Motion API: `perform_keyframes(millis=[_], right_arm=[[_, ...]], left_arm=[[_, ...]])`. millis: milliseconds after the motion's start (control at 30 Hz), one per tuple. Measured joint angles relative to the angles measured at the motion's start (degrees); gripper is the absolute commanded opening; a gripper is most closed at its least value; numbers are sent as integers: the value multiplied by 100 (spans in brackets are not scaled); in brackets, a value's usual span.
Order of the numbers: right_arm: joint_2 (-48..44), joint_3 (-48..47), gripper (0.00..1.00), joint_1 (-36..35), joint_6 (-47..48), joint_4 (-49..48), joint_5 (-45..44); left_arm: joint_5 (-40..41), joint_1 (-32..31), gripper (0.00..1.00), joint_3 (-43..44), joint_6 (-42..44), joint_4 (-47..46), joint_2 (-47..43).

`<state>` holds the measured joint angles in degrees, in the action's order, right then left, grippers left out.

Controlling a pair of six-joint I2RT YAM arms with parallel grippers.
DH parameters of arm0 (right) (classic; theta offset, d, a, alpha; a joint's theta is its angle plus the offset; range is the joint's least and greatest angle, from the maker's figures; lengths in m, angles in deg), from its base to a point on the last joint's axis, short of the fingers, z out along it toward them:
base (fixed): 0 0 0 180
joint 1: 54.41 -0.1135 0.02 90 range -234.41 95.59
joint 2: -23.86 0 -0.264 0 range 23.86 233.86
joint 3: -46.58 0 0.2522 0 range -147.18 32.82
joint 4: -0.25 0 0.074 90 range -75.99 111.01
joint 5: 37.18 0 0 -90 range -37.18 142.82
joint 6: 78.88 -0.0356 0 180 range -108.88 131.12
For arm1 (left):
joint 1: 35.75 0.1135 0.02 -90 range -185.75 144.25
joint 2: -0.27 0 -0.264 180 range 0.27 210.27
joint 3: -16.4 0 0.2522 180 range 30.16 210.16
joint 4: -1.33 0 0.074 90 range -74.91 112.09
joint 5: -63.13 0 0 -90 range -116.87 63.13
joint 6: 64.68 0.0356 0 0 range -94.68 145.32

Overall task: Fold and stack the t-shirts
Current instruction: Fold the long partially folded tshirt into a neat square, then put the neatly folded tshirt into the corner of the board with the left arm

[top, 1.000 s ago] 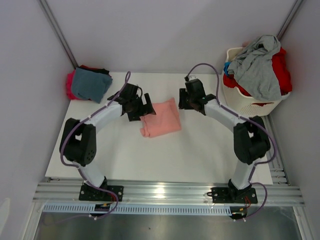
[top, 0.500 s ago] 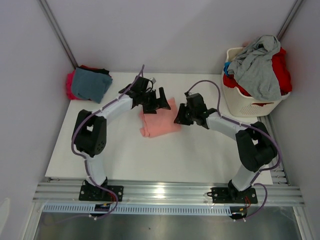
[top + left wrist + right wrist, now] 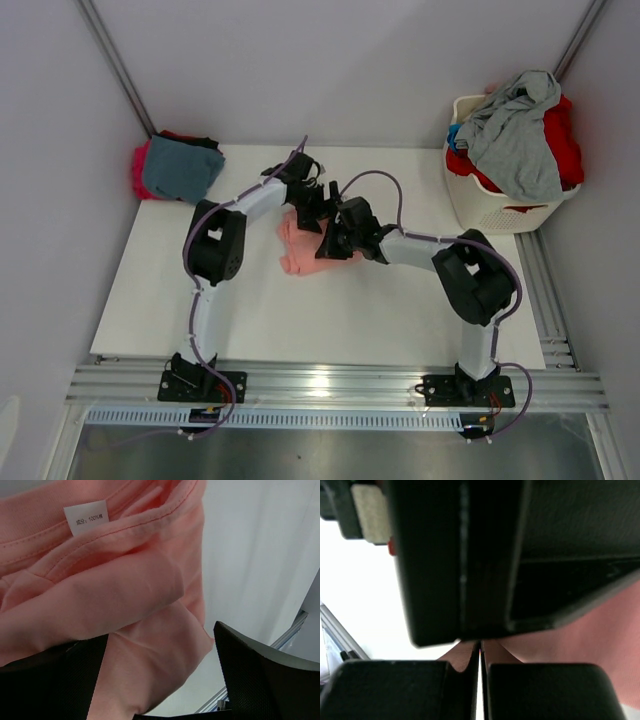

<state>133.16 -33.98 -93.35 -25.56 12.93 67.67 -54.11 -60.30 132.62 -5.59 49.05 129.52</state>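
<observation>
A folded salmon-pink t-shirt (image 3: 298, 250) lies mid-table, its white label (image 3: 86, 517) showing in the left wrist view. My left gripper (image 3: 318, 205) hovers at the shirt's far part, open, and a thick fold of the pink t-shirt (image 3: 150, 665) sits between its fingers (image 3: 260, 675). From the right, my right gripper (image 3: 335, 238) reaches in over the shirt's middle. Its jaws are shut to a thin slit, with pink cloth (image 3: 600, 640) just beyond the tips. Whether any cloth is pinched there does not show. A black part of the left gripper (image 3: 470, 555) fills the view above.
A white slotted basket (image 3: 478, 208) at the back right is heaped with grey (image 3: 515, 130) and red (image 3: 565, 135) shirts. At the back left corner a teal-blue shirt (image 3: 180, 168) rests on magenta cloth (image 3: 140, 172). Metal rails run along the near edge.
Both arms have swung inward over the pink shirt, the left from its left side to its far part. The right gripper moved left over the shirt's middle and shut.
</observation>
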Motion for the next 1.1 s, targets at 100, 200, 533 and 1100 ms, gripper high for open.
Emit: perform_keyframes(millis=[100,200,533,1100], right_arm=[[74,-68,0,-4,13,-7,-26],[76,-127,0,-55,33,22,-90],[74,-299,0,-459,435,619,-817],[-201,-44,0,-136,546,1335,-1849]], left_arm=[[7,39,91,111,7,138,63],[7,85,91,140,52,221,63],[24,380,91,-247,57,245,-157],[796,638,90,-3344,-450,-136,-2382]])
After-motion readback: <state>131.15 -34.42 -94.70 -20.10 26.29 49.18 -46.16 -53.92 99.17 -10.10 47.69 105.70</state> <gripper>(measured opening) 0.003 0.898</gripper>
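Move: Both low hands are on or close above the folded t-shirt: its middle lies some 6 cm back and about 2 cm left of the left hand, 3 cm below. From the closed right hand it is about 2 cm ahead, 2 cm left and 3 cm below. The folded stack sits roughly 36 cm left and 12 cm ahead of the left hand; the laundry basket is about 46 cm right and 25 cm ahead of the right hand. The left hand, still wide open and with its fingertips on the cloth, drags the t-shirt first slowly left, then in a curve back towards the robot, ending some 11 cm left and 9 cm back while turning a little counter-clockwise. The right hand stays shut; it eases slightly back, then draws off to the right about 7 cm and sinks 2 to 3 cm, its fingers tipping some 20 degrees steeper, away from the cloth and over bare table beside the shirt's right edge. ##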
